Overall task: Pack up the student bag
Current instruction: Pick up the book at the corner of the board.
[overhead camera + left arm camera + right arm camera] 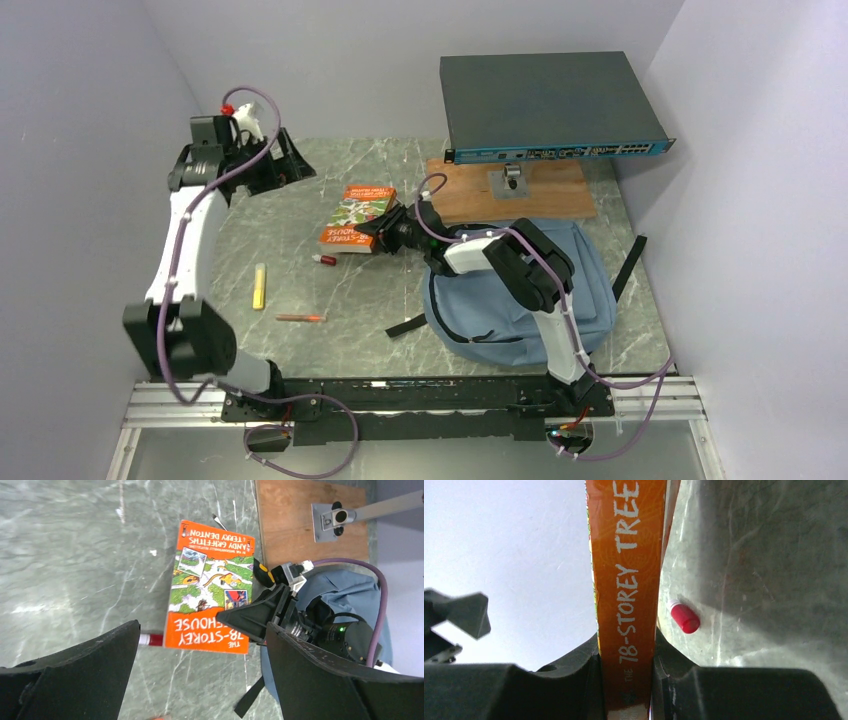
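The student bag [600, 290], blue-grey with black straps, lies on the right side of the table; in the left wrist view it [345, 590] shows behind the right arm. An orange book [358, 215] lies left of the bag. My right gripper [388, 233] is shut on the book's near right edge. The right wrist view shows the spine [626, 580] pinched between the jaws of the right gripper [626, 650]. My left gripper [295, 165] is raised at the back left, open and holding nothing. Its view looks down past the wide jaws of the left gripper [202, 630] onto the book [210, 585].
A red-capped marker [324, 260] lies against the book's near left corner. A yellow highlighter [259, 286] and an orange pen [301, 317] lie nearer the front left. A dark flat box [550, 105] on a stand over a wooden board [560, 195] stands at the back right.
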Motion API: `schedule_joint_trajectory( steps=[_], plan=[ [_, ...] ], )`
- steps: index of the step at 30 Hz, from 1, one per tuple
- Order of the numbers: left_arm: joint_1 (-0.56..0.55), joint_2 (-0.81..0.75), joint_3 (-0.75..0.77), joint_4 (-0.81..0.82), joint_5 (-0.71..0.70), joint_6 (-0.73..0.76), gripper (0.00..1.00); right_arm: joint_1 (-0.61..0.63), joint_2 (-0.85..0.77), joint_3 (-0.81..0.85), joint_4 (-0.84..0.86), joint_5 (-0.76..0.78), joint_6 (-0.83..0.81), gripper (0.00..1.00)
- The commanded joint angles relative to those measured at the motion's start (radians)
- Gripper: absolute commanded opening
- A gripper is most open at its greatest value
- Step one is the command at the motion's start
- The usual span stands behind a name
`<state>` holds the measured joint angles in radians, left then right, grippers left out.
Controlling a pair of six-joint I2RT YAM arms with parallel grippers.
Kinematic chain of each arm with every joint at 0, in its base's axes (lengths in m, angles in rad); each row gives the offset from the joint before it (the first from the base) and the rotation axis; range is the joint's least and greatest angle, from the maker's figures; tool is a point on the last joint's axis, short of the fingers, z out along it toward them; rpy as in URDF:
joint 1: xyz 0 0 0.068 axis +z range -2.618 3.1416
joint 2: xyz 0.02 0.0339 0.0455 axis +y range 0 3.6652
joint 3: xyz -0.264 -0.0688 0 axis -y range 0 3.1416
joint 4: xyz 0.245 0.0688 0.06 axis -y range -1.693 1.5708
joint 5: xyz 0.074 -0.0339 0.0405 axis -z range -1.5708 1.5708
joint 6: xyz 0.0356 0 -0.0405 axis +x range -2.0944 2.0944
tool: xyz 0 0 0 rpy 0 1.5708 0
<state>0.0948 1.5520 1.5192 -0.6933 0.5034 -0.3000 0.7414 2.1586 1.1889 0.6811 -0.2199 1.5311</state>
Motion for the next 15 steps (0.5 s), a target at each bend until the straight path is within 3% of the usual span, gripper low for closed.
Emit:
schedule_joint_trajectory(
  steps=[1,8,15],
  plan=[
    [-0.002,-0.192,-0.120,0.018,-0.159,-0.014,1.00,-0.004,-0.115,0.001,0.186,-0.003,0.051,0.00],
    [0.002,-0.503,-0.317,0.105,-0.323,-0.114,1.00,-0.001,-0.091,0.006,0.348,0.015,0.149,0.00],
    [0.006,-0.692,-0.553,0.299,-0.105,-0.306,1.00,0.001,-0.088,0.055,0.378,0.040,0.235,0.00]
  ],
)
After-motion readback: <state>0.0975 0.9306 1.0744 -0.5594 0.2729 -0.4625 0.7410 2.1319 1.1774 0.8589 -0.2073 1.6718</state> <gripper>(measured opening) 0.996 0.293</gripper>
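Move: The right fingers already hold the book by its near-right corner; the book's middle lies about 4 cm ahead and 2 cm left of that hand. The bag's middle is some 36 cm to its right, 10 cm back and 6 cm below. The red marker lies 11 cm left and 2 cm back, the screwdriver about 10 cm right and 9 cm ahead, both 8 cm below. From the left hand, the book is roughly 12 cm right, 3 cm ahead and 16 cm below. Straight up, by about 5.5 cm, the right hand goes on lifting the book, keeping its pinch on the near-right corner while the fingers tip up some 10 degrees. The empty, wide-open left hand pulls back about 10 cm towards its base, away from the book, rising 4 cm while it tips up and turns counter-clockwise. ##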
